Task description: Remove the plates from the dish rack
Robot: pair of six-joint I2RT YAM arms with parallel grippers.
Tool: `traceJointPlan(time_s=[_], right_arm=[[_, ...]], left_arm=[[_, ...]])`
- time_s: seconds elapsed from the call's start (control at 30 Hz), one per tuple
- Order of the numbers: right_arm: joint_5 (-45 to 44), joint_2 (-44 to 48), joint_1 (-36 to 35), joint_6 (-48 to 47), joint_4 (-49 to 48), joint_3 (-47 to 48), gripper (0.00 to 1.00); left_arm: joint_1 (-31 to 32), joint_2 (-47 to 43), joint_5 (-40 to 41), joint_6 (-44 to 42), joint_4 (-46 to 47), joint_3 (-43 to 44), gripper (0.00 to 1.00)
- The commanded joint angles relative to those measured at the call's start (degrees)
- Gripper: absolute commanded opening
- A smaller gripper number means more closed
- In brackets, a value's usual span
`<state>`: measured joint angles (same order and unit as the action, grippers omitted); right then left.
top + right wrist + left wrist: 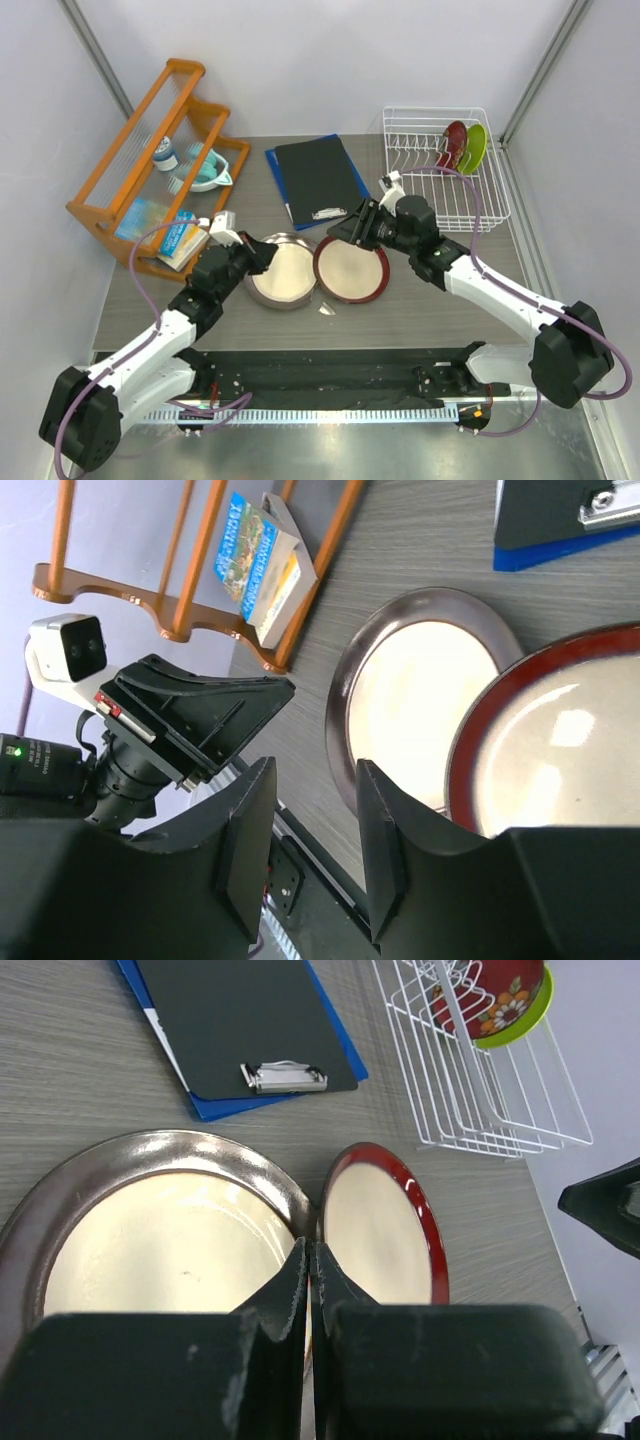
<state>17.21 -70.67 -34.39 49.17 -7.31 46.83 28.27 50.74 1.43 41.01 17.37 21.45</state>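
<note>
Two plates lie flat on the table, side by side. The brown-rimmed plate (283,271) (160,1235) (420,685) is on the left and the red-rimmed plate (352,269) (385,1230) (565,750) on the right, their rims meeting. My left gripper (266,257) (310,1252) is shut with nothing in it, its tips over the brown plate's back-left rim. Over the red plate's far-left rim, my right gripper (346,232) (315,780) is open and holds nothing. The white wire dish rack (470,215) (500,1125) stands at the back right with no plate in it.
A dark red bowl (454,145) (490,995) and a lime-green bowl (475,148) stand in the rack. A black clipboard on a blue folder (318,180) (240,1020) lies behind the plates. The orange wooden shelf (150,150) (190,570) holds a book and cups at the back left.
</note>
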Motion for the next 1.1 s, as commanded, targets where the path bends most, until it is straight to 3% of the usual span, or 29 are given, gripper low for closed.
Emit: traceJointPlan(time_s=[0.0,0.23,0.4,0.43,0.47,0.53,0.67,0.73,0.77,0.8,0.87,1.07], right_arm=[[-1.7,-0.2,0.0,-3.3,2.7,4.0,0.43],[-7.8,1.3,1.4,-5.9,9.1,2.6,0.47],[-11.6,5.5,10.0,-10.1,13.2,0.1,0.53],[-12.7,6.2,11.3,-11.4,13.7,-0.2,0.56],[-15.0,6.7,12.3,-12.8,14.9,-0.6,0.58],[-20.1,8.0,14.5,-16.7,16.8,-0.5,0.64],[-27.2,9.1,16.7,-21.5,18.7,-1.0,0.68],[-30.5,9.2,17.8,-23.1,18.6,-1.5,0.73],[-31.4,9.0,18.2,-23.7,18.5,-1.9,0.74],[-32.1,8.7,18.6,-24.5,18.6,-2.1,0.75],[-36.5,7.7,19.1,-26.6,18.1,-2.9,0.81],[-43.7,6.8,19.9,-31.2,9.3,-8.8,0.84]], left_arm=[[-0.2,2.5,-0.8,-2.1,1.6,2.1,0.0],[-0.1,7.1,-3.3,-2.4,3.1,2.8,0.0],[-0.2,8.1,2.7,-3.3,0.7,3.6,0.01],[-0.2,8.1,3.9,-3.7,-0.9,3.9,0.06],[-0.2,8.0,5.1,-4.1,-1.8,4.0,0.22],[-0.2,7.5,8.0,-4.9,-3.6,4.6,0.3],[-0.2,6.2,15.9,-5.1,-8.5,6.7,0.62],[-0.2,5.8,21.9,-5.1,-12.4,7.6,0.64],[-0.2,5.5,23.9,-5.2,-13.3,8.2,0.77],[-0.2,5.4,26.2,-5.3,-14.2,8.3,0.84],[-0.2,5.4,31.3,-5.9,-16.1,8.7,0.88],[-0.2,5.3,40.6,-10.1,-12.4,6.6,0.89]])
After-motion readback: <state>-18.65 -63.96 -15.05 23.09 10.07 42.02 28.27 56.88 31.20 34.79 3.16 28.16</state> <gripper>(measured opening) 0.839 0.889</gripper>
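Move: Ahead and off to the right, the dark red plate in the rack stands about 23 cm forward and 32 cm right of the right hand, a little below it; the green plate is some 5 cm farther right of it. The red-rimmed plate lies about 7 cm back, 4 cm right and 12 cm below the right hand. From the left hand, the dark red plate is roughly 28 cm forward and 50 cm right; the silver-rimmed plate is almost beneath. Leaving the red-rimmed plate, the empty right hand swings about 24 cm right, slightly forward and down towards the rack, turning some 40 degrees clockwise and rolling its left side down as its half-open fingers spread nearly wide. The left hand, fingers shut, sinks 4 cm over the silver-rimmed plate, then opens wide and backs some 9 cm left, turning counter-clockwise. ##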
